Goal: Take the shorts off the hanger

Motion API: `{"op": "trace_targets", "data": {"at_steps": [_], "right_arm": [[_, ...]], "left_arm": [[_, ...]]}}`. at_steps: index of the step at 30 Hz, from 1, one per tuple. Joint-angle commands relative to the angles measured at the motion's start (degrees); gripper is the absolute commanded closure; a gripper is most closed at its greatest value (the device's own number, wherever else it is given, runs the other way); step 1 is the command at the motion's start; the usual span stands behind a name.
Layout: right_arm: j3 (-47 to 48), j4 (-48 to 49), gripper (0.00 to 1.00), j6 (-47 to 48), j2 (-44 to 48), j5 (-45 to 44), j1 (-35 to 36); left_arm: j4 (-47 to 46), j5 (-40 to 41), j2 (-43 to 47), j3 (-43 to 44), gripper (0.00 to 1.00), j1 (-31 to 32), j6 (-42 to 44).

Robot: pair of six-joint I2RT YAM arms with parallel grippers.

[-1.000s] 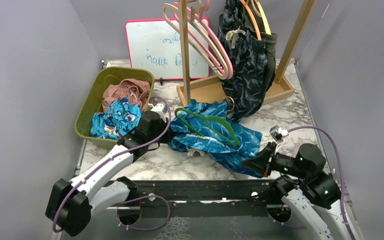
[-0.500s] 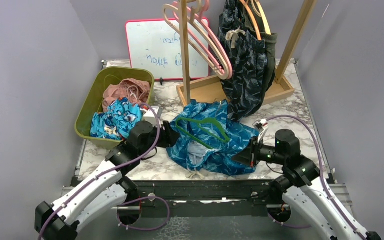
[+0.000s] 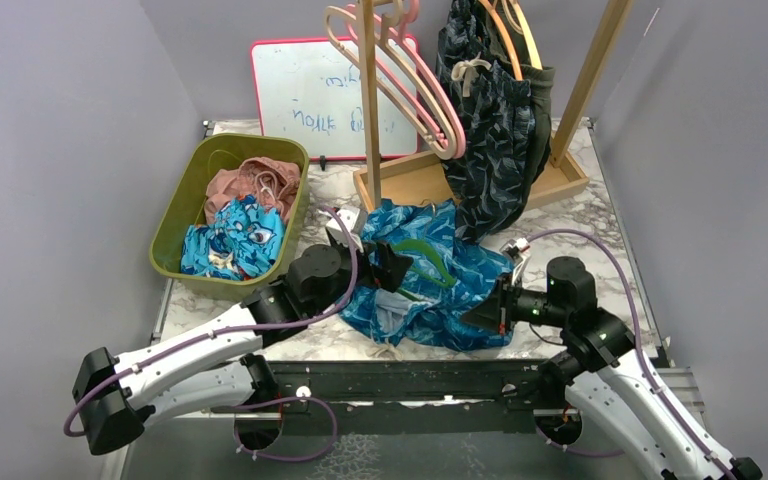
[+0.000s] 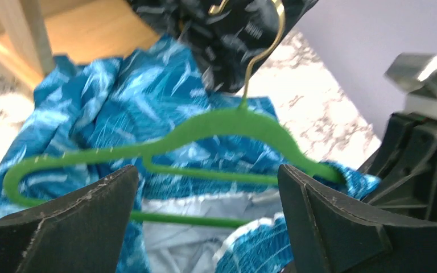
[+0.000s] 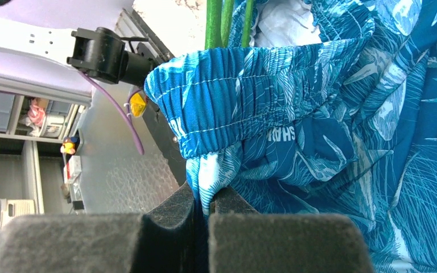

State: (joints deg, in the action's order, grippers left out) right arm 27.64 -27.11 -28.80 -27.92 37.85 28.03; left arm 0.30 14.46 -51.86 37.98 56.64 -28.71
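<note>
The blue leaf-print shorts (image 3: 440, 295) lie bunched on the marble table with the green hanger (image 3: 422, 248) still threaded through the waistband. My left gripper (image 3: 392, 265) hovers open at the hanger's left end. In the left wrist view the green hanger (image 4: 222, 125) and the shorts (image 4: 108, 108) lie beyond my open left gripper (image 4: 207, 216); nothing is held. My right gripper (image 3: 485, 312) is shut on the shorts' right edge; the right wrist view shows my right gripper (image 5: 203, 199) pinching a fold under the waistband (image 5: 273, 85).
A green bin (image 3: 172, 222) at the left holds pink shorts (image 3: 255, 180) and cartoon-print shorts (image 3: 235, 235). A wooden rack (image 3: 368, 110) carries empty pink hangers (image 3: 415, 90) and hanging dark navy shorts (image 3: 495, 125). A whiteboard (image 3: 305, 95) leans at the back.
My left gripper has opened and moved right, up to the green hanger. The right gripper drew the shorts' edge leftward, bunching the cloth, then stayed nearly still.
</note>
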Motion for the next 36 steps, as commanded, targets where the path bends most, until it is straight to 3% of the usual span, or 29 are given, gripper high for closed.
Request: {"op": "trace_targets", "data": {"at_steps": [1, 9, 14, 18, 21, 32, 35, 36], "right_arm": [[-1.31, 1.68, 0.99, 1.06, 2.09, 3.26, 0.18], [-1.71, 1.23, 0.99, 1.72, 2.53, 4.34, 0.16], [-1.45, 0.86, 0.99, 1.49, 3.49, 4.25, 0.17], [-1.31, 0.52, 0.99, 1.31, 3.97, 4.2, 0.18], [-1.14, 0.31, 0.99, 1.44, 4.0, 4.1, 0.18], [-1.21, 0.85, 0.99, 1.37, 3.81, 4.1, 0.13], [-1.03, 0.74, 0.99, 1.37, 4.09, 3.98, 0.14], [-0.98, 0.67, 0.99, 1.37, 4.1, 3.99, 0.13]], "left_arm": [[-11.03, 0.82, -1.97, 2.19, 0.04, 0.13, 5.56], [-16.17, -5.64, -13.12, 8.06, 0.18, 0.0, 8.37], [-9.82, -6.87, -19.7, 14.2, 0.31, -0.63, 8.43], [-15.48, -7.38, -17.88, 10.57, 0.42, -0.78, 6.57], [-14.23, -6.18, -17.15, 10.15, 0.53, -0.92, 6.15], [-10.75, -7.88, -19.07, 10.69, 0.61, -0.93, 6.17], [-11.26, -8.11, -19.54, 10.54, 0.76, -0.93, 6.09], [-11.36, -8.19, -19.66, 10.58, 0.77, -0.98, 6.24]]}}
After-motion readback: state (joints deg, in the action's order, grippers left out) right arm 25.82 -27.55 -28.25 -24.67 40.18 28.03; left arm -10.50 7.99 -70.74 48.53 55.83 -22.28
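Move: To the right of the open left hand by about 7 cm and 4 cm ahead, at nearly its own height, is the green hanger's neck. The blue shorts' middle lies about 8 cm right of the hand, 3 cm back and 7 cm lower; the rack's near post foot is some 18 cm ahead, 5 cm left and well below. From the right hand, already pinching the waistband, the neck is some 13 cm ahead, 9 cm left and 5 cm higher. Sweeping rightward about 7 cm and some 3.5 cm forward, with a small lift at first, the left hand brings its open fingers to either side of the green hanger's neck, just below the metal hook. It then stays there, closing them most of the way around the neck. The right hand keeps its pinch on the waistband, easing back only about 1 cm. ##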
